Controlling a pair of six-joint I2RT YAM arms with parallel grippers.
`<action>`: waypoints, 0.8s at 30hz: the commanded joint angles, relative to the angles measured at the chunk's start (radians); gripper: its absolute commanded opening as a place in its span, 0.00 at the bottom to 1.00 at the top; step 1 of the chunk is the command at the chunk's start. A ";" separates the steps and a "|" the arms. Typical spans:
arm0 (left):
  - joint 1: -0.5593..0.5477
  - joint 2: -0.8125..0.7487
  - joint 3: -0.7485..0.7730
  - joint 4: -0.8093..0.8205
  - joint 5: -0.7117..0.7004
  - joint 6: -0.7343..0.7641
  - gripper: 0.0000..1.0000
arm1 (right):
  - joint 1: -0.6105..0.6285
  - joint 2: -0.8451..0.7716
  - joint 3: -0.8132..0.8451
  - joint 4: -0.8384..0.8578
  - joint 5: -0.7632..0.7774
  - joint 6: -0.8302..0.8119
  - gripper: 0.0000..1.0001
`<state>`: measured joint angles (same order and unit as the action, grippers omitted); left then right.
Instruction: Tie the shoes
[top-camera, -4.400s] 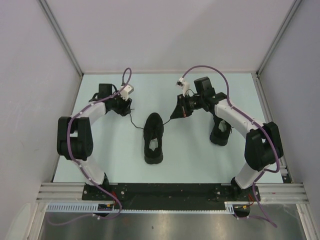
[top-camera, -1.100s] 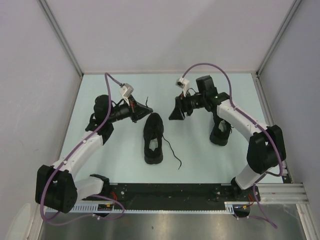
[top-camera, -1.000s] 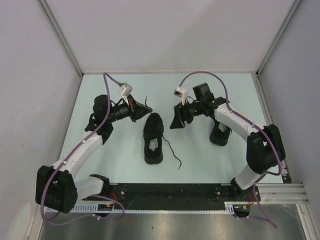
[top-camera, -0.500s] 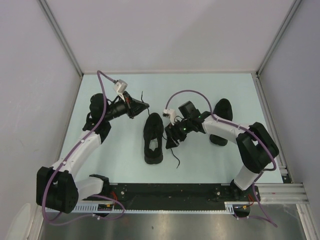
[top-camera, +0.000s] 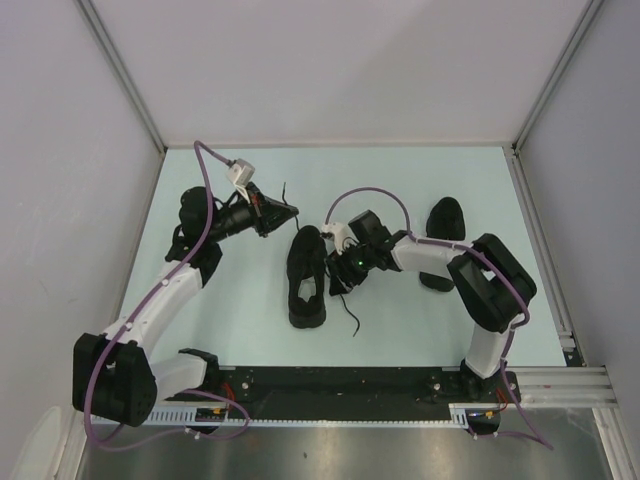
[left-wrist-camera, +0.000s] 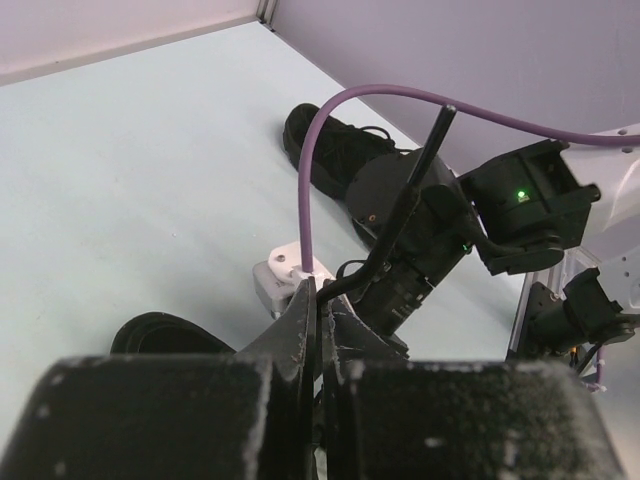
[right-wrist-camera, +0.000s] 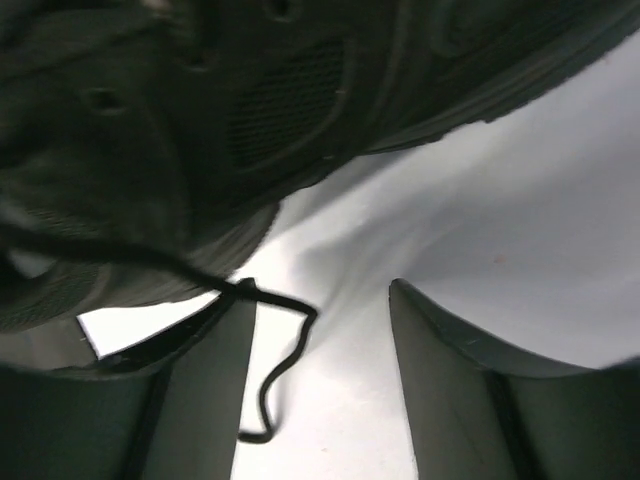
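Observation:
A black shoe (top-camera: 305, 275) lies in the middle of the pale table, toe towards the back. My left gripper (top-camera: 290, 212) hovers just behind and left of its toe, shut on one thin black lace (left-wrist-camera: 405, 200), whose end sticks up past the jaws (left-wrist-camera: 322, 295). My right gripper (top-camera: 338, 285) is low against the shoe's right side and open. In the right wrist view the shoe (right-wrist-camera: 200, 120) fills the top, and the loose lace (right-wrist-camera: 275, 375) lies on the table between the spread fingers (right-wrist-camera: 320, 295). A second black shoe (top-camera: 446, 215) lies to the right, partly behind the right arm.
Grey walls and metal posts (top-camera: 120, 75) close in the table on three sides. The black base rail (top-camera: 330, 385) runs along the near edge. The right arm's purple cable (top-camera: 365, 195) arches above the shoe.
The right arm has swung down and left to the shoe's right side, over the loose lace, and its jaws have opened. The left gripper keeps hold of its lace.

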<state>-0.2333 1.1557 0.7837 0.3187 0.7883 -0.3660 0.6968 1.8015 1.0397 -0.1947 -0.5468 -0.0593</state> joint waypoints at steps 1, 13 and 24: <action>0.011 -0.010 0.043 0.019 0.008 0.001 0.00 | -0.002 0.007 -0.003 0.040 0.022 -0.007 0.32; 0.028 -0.042 0.074 -0.095 -0.083 0.160 0.00 | -0.135 -0.353 -0.009 -0.256 -0.177 -0.082 0.00; 0.087 -0.007 0.095 -0.148 -0.090 0.210 0.00 | -0.226 -0.471 -0.046 -0.465 -0.211 -0.263 0.00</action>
<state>-0.1783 1.1450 0.8410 0.1703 0.7082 -0.1970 0.4927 1.4052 1.0134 -0.5480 -0.7418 -0.2165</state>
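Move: The loose right lace runs between the right hand's open fingers, practically at the finger point and about 1 cm below. The middle of the laced shoe is about 6 cm to that hand's left and 1 cm ahead, at about its height; the other shoe stands some 23 cm right and 9 cm ahead. From the left hand, already holding its lace, the laced shoe's middle is about 7 cm back, 1 cm right and 22 cm down, the right lace 8 cm back, 8 cm right and 23 cm down. Almost in place, the right hand shuts its open fingers on the right lace, then climbs about 10 cm while swinging some 7 cm right, away from the laced shoe, drawing the pinched lace out and easing slightly back at the end. The left hand, keeping its grip on the other lace, goes 3–4 cm left and forward, away from the shoe. ##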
